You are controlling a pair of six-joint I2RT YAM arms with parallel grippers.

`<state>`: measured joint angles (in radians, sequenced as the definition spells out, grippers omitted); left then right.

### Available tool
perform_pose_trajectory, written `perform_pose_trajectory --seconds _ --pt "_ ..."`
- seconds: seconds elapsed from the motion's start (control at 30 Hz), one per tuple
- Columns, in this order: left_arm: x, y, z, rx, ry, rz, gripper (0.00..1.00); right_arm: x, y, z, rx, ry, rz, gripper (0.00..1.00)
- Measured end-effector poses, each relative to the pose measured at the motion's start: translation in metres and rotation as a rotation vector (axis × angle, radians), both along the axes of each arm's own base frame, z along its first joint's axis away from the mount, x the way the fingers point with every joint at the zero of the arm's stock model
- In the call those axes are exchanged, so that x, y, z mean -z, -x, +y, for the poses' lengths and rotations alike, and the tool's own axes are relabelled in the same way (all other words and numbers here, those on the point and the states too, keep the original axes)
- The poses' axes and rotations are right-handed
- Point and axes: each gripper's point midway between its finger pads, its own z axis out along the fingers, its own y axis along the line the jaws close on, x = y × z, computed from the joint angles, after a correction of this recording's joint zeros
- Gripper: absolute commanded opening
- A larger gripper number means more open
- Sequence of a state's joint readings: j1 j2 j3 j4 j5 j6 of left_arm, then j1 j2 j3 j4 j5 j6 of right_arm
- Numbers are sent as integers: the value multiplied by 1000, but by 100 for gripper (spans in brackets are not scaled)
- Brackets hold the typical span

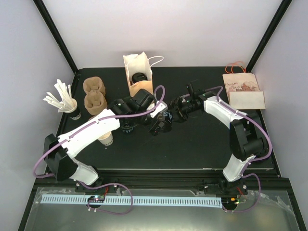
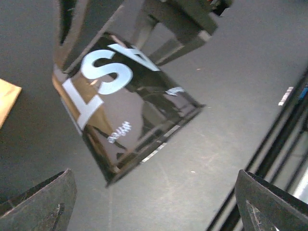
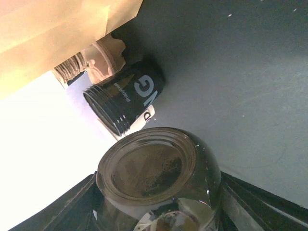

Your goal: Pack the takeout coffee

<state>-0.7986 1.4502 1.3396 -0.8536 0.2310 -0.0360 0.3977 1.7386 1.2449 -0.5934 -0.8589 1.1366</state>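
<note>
A glossy black takeout cup (image 1: 161,124) with white lettering hangs tilted over the middle of the table, and my right gripper (image 1: 172,114) is shut on it. In the right wrist view its round base (image 3: 154,168) faces the camera between both fingers. The left wrist view shows the same cup (image 2: 125,101) just beyond my left gripper (image 2: 159,202), which is open with nothing between its fingers. My left gripper (image 1: 154,113) sits right beside the cup. An upright paper bag (image 1: 138,72) with a dark cup inside stands behind them.
A second black cup (image 1: 127,127) stands under my left arm, beside a white cup (image 1: 107,138). Brown cup carriers (image 1: 94,94) and a cup of white stirrers (image 1: 62,98) sit at the left. A flat printed bag (image 1: 243,89) lies at the back right.
</note>
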Motion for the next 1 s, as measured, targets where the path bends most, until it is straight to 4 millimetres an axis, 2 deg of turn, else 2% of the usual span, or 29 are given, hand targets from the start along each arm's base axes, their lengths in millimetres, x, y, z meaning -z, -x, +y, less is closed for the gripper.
perform_pose_trajectory --seconds 0.17,0.33,0.43,0.53,0.6,0.77,0.83,1.0 --pt "12 -21 13 -50 -105 -96 86 -7 -1 5 9 -40 22 61" --pt "24 -38 23 -81 -186 -169 70 -10 1 7 12 -59 47 61" --pt "30 -45 21 -86 -201 -187 51 -11 1 7 13 -67 53 62" --pt "34 -48 20 -84 -207 -197 21 -12 -2 7 29 -70 61 63" --pt "33 -48 18 -76 -202 -205 4 -13 -3 7 35 -72 63 68" --pt "32 -56 22 -98 -213 -233 2 -9 -3 2 65 -58 97 93" --pt "32 -55 22 -99 -209 -229 2 -8 -4 -4 91 -35 94 100" --pt "35 -46 19 -82 -198 -168 2 -14 -19 -39 172 68 15 100"
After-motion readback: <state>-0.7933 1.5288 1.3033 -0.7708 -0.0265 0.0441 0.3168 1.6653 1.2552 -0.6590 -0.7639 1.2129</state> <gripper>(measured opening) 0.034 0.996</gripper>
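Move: The smoky see-through cup is in my right fingers, its middle about 2 cm left of and 1 cm back from the right hand point. From my left hand, it lies roughly 6 cm ahead, 3 cm to the right and 7 cm lower, mouth facing me. From the left hand, a black cup stands about 14 cm left and 4 cm ahead on the table, and the orange bag some 20 cm ahead and 8 cm left. I reach my open left hand about 5 cm forward and 3 to 4 cm down to the smoky cup's mouth, tilting some 15 degrees, and shut the fingers to pinch its wall at the rim. My right hand keeps its hold, rising a centimetre, then opens wide and backs off to the right. ##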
